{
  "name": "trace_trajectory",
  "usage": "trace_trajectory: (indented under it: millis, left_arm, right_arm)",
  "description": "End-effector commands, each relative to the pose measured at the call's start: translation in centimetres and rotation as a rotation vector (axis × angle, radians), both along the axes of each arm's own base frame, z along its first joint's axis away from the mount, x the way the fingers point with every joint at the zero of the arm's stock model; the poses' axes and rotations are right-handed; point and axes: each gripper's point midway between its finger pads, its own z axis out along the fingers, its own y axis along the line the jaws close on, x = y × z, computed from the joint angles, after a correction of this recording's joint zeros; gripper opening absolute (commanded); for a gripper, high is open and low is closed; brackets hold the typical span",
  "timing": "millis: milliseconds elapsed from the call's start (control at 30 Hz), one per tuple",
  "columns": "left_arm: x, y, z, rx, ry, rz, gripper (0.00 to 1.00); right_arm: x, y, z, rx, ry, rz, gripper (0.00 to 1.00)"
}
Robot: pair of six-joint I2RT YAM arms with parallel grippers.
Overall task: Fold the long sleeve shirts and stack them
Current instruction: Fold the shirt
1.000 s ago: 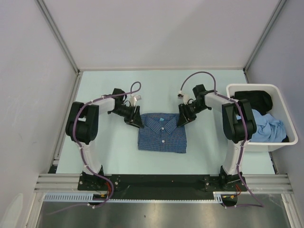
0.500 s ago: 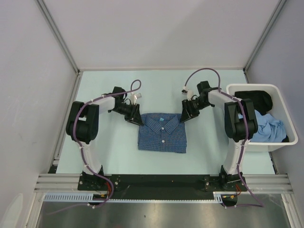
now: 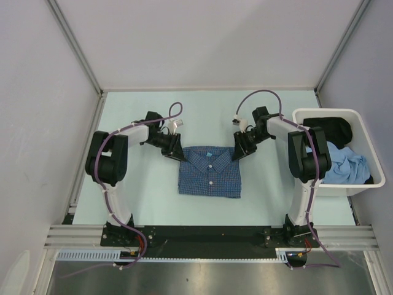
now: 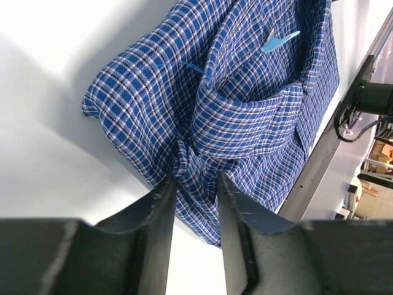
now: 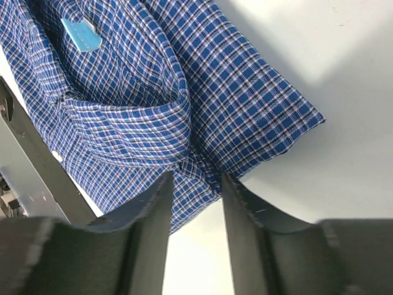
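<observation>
A dark-blue, white-checked long sleeve shirt (image 3: 210, 175) lies folded into a rectangle mid-table, collar toward the far side, with a light-blue tag (image 4: 279, 40) inside the collar. My left gripper (image 3: 180, 157) is at its far-left shoulder corner and my right gripper (image 3: 235, 157) at the far-right one. In the left wrist view the gripper (image 4: 195, 181) is open, its jaws a modest gap apart astride a bunched fold of the shirt (image 4: 245, 117). In the right wrist view the gripper (image 5: 195, 178) is also open, with the shirt's (image 5: 153, 104) side edge between its tips.
A white bin (image 3: 307, 117) at the right edge of the table holds a black garment (image 3: 328, 129) and a light-blue one (image 3: 347, 166). Grey walls close in the table at the back and both sides. A metal rail (image 3: 209, 236) runs along the near edge.
Both grippers have barely moved at the shirt's shoulder corners. The shirt has stayed where it was.
</observation>
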Motion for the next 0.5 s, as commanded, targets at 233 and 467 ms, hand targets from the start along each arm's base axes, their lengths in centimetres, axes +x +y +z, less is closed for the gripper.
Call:
trace_trajectory:
  millis: [233,467]
  left_arm:
    - [1.3,-0.4,2.9,-0.029,-0.152,-0.044,0.13]
    - [1.5,0.0,4.4,-0.025,-0.274,-0.098,0.11]
  right_arm:
    - [0.5,1.2,3.2,0.078,-0.078,0.056,0.00]
    - [2.7,-0.2,5.0,0.111,-0.158,-0.021,0.00]
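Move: The shirt's left side fold lies right at the left fingertips, about 1 cm to that hand's right and 1 cm below; its right side fold sits some 1 cm left of the right fingertips and 1 cm below. The blue label is about 8 cm right of the left hand and 2 cm ahead; the collar button is also 8 cm right of that hand, but 2 cm back. Both hands close at the shirt's side folds, the left pinching cloth, then rise about 1 cm. ##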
